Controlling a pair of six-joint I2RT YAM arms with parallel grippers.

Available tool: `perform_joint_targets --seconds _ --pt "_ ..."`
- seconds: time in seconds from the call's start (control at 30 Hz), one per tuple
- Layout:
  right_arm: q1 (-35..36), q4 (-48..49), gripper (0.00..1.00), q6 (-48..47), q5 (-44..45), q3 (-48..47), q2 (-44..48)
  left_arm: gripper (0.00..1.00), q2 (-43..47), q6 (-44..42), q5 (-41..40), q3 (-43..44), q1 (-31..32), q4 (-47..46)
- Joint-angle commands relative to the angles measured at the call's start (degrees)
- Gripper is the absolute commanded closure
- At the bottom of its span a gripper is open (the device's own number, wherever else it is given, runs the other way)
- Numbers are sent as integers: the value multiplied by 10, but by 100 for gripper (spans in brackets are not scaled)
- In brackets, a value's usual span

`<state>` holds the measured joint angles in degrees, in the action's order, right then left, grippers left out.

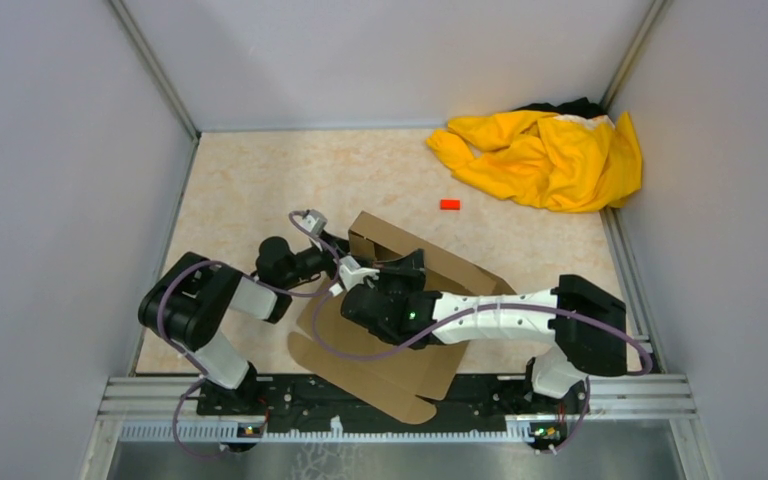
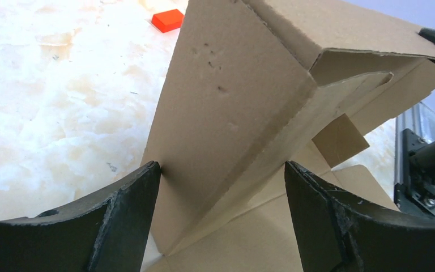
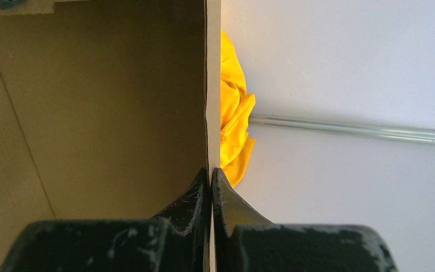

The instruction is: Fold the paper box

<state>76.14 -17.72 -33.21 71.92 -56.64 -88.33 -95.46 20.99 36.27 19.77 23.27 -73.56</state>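
The paper box [image 1: 457,268] is a brown cardboard sheet, partly raised, in the near middle of the table. Its near flaps lie flat toward the arm bases. My right gripper [image 1: 410,268] reaches in from the right. In the right wrist view that gripper [image 3: 211,170] is shut on the thin edge of an upright box wall [image 3: 102,102]. My left gripper [image 1: 355,270] comes from the left and stands open [image 2: 222,165]. A slanted flap of the box [image 2: 232,102] rises just beyond its fingers [image 2: 130,209], which do not grip it.
A crumpled yellow garment [image 1: 545,155] lies in the far right corner, also visible past the box wall [image 3: 233,124]. A tiny red block [image 1: 449,204] sits on the table beyond the box [image 2: 167,20]. Grey walls enclose the table on three sides.
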Motion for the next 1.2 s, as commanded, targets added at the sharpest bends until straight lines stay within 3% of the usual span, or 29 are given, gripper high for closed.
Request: perform_joint_targets --seconds 0.0,0.3,0.63,1.03,1.17 --pt "13 -28 100 63 -75 -32 -4 14 12 -55 -60 -1 11 25" --pt "13 -56 100 88 -108 -48 1 16 -12 -61 -123 -4 22 -23" --pt "12 -58 100 94 -125 -53 -4 28 -29 -64 -154 -6 24 -54" --pt "-14 -70 100 116 -185 -60 5 54 -71 -49 -191 -9 24 -116" --pt "-25 -76 100 124 -206 -60 7 57 -69 -50 -210 -13 27 -125"
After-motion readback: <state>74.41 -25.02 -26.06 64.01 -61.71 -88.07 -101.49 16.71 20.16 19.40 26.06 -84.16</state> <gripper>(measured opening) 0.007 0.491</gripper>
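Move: The left end wall of the paper box stands between the left hand's wide-open fingers, its middle about 1 cm ahead and 3 cm right, roughly level. The red block lies some 9 cm farther ahead of this hand and 22 cm right, 10 cm lower. The right hand already grips the near edge of the box's top panel; from it the end wall is about 5 cm ahead, 12 cm left and 8 cm lower. Straddling the box's left end wall, one finger outside and one inside, the left fingers draw in on it from wide to about half open, while that hand slides forward about 3.5 cm and turns some 15 degrees counter-clockwise. The right hand keeps its pinch on the top panel, easing about 1 cm left and tilting slightly. ##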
